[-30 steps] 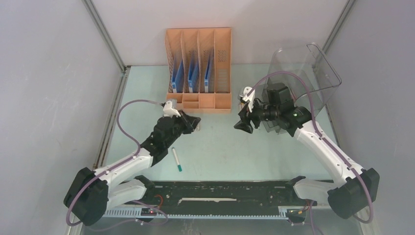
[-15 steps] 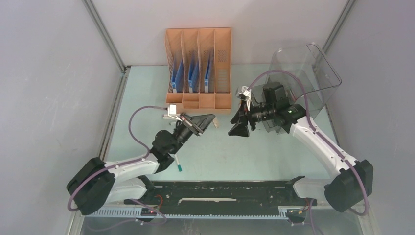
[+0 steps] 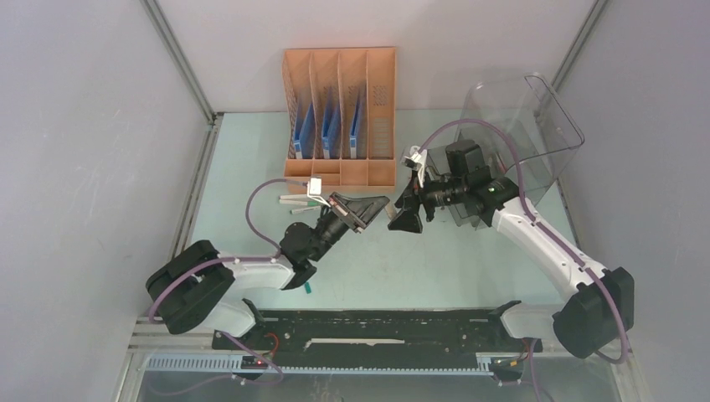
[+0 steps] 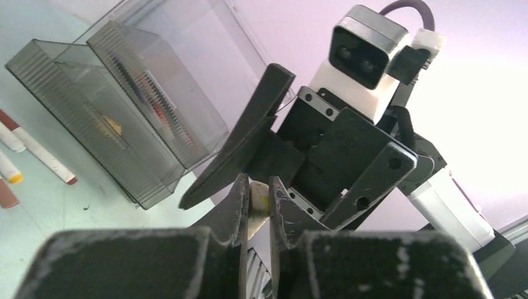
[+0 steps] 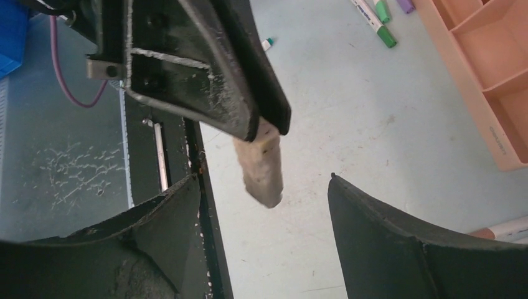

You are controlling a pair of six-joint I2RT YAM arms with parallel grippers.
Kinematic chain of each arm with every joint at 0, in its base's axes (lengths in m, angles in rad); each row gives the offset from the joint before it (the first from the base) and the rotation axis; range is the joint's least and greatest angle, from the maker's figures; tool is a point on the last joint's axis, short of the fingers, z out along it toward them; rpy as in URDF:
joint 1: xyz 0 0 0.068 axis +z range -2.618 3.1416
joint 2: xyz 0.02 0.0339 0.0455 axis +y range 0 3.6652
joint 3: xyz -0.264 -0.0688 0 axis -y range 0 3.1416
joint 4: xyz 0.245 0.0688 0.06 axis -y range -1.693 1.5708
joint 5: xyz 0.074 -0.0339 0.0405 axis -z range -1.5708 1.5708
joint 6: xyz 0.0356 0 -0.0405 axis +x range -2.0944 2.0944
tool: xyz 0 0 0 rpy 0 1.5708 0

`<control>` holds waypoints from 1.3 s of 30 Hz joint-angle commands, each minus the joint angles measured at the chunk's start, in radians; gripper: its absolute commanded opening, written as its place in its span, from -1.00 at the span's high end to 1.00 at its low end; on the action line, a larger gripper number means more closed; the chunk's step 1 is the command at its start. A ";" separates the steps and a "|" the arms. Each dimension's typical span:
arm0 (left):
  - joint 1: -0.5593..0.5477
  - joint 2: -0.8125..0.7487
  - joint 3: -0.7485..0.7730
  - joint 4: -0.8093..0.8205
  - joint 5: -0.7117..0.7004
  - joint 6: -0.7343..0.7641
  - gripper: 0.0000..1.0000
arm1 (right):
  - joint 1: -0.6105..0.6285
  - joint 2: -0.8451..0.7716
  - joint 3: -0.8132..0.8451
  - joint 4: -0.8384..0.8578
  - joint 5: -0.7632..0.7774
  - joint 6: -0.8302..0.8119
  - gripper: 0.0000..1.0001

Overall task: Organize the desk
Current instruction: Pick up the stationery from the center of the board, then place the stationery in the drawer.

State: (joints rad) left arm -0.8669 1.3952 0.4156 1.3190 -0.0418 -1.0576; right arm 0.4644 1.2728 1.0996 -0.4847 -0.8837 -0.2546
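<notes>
Above the middle of the pale mint desk (image 3: 243, 167), my left gripper (image 3: 383, 204) is shut on a small beige, speckled eraser-like block (image 5: 261, 165), held tip-out toward the right arm. In the left wrist view the block (image 4: 257, 202) sits pinched between both fingers (image 4: 235, 202). My right gripper (image 3: 404, 218) faces it at very close range. Its jaws stand wide open on either side of the block's free end (image 5: 264, 180), not touching it.
The orange four-slot file rack (image 3: 339, 109) with blue folders stands at the back. A clear smoky drawer bin (image 3: 519, 126) sits behind the right arm. Markers (image 3: 293, 199) lie in front of the rack, and a green-tipped pen (image 3: 308, 286) lies near the front rail (image 3: 377, 327).
My left arm has swung right and lifted, carrying the block up to the right gripper. The right gripper has opened wider and shifted slightly left toward it.
</notes>
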 commanded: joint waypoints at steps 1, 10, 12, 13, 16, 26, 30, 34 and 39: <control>-0.025 0.022 0.041 0.076 -0.015 -0.008 1.00 | 0.023 0.011 0.002 0.021 0.050 0.008 -0.61; -0.040 0.056 0.058 0.079 -0.026 -0.011 1.00 | 0.049 0.006 0.001 0.029 0.064 0.011 0.06; -0.042 0.063 0.062 0.081 -0.027 -0.013 1.00 | 0.049 0.004 0.002 0.031 0.070 0.013 0.25; -0.043 0.064 0.063 0.081 -0.027 -0.013 1.00 | 0.049 0.002 0.003 0.030 0.070 0.013 0.36; -0.044 0.065 0.065 0.080 -0.031 -0.014 0.96 | 0.049 -0.002 0.002 0.031 0.072 0.009 0.69; -0.034 -0.024 0.022 -0.027 -0.059 0.073 -0.05 | 0.045 -0.021 0.003 0.003 0.102 -0.057 1.00; -0.025 -0.157 0.019 -0.273 -0.105 0.233 -0.33 | 0.042 -0.041 0.003 -0.013 0.165 -0.100 1.00; -0.025 -0.302 0.046 -0.586 -0.190 0.468 -0.55 | 0.041 -0.065 0.003 -0.020 0.290 -0.152 1.00; -0.024 -0.431 0.055 -0.897 -0.408 0.729 -0.88 | 0.010 -0.099 0.002 -0.015 0.461 -0.202 1.00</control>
State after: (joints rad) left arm -0.8963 1.0416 0.4381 0.7475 -0.2363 -0.6197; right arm 0.4980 1.2247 1.0992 -0.5076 -0.5842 -0.3904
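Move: My left hand holds a whitish eraser just past its fingertips. The mouth of my open right gripper is about 5 cm to its right and 1 cm ahead. From my right hand the eraser is some 3 cm left, level fore and aft and 1 cm lower. The orange organizer's front tray is roughly 18 cm ahead and 13 cm left of my right hand, the loose white markers 15 cm ahead and 13 cm right, both some 16 cm below. I pass the eraser across: my left hand eases about 1.5 cm right to bring it between my right fingers, which close and pinch it while barely moving. Only then do my left fingers open wide, letting go and backing off some 6 cm left while the wrist rolls its left side up about 30 degrees; my right hand carries the eraser about 3 cm forward and 3 cm right. ##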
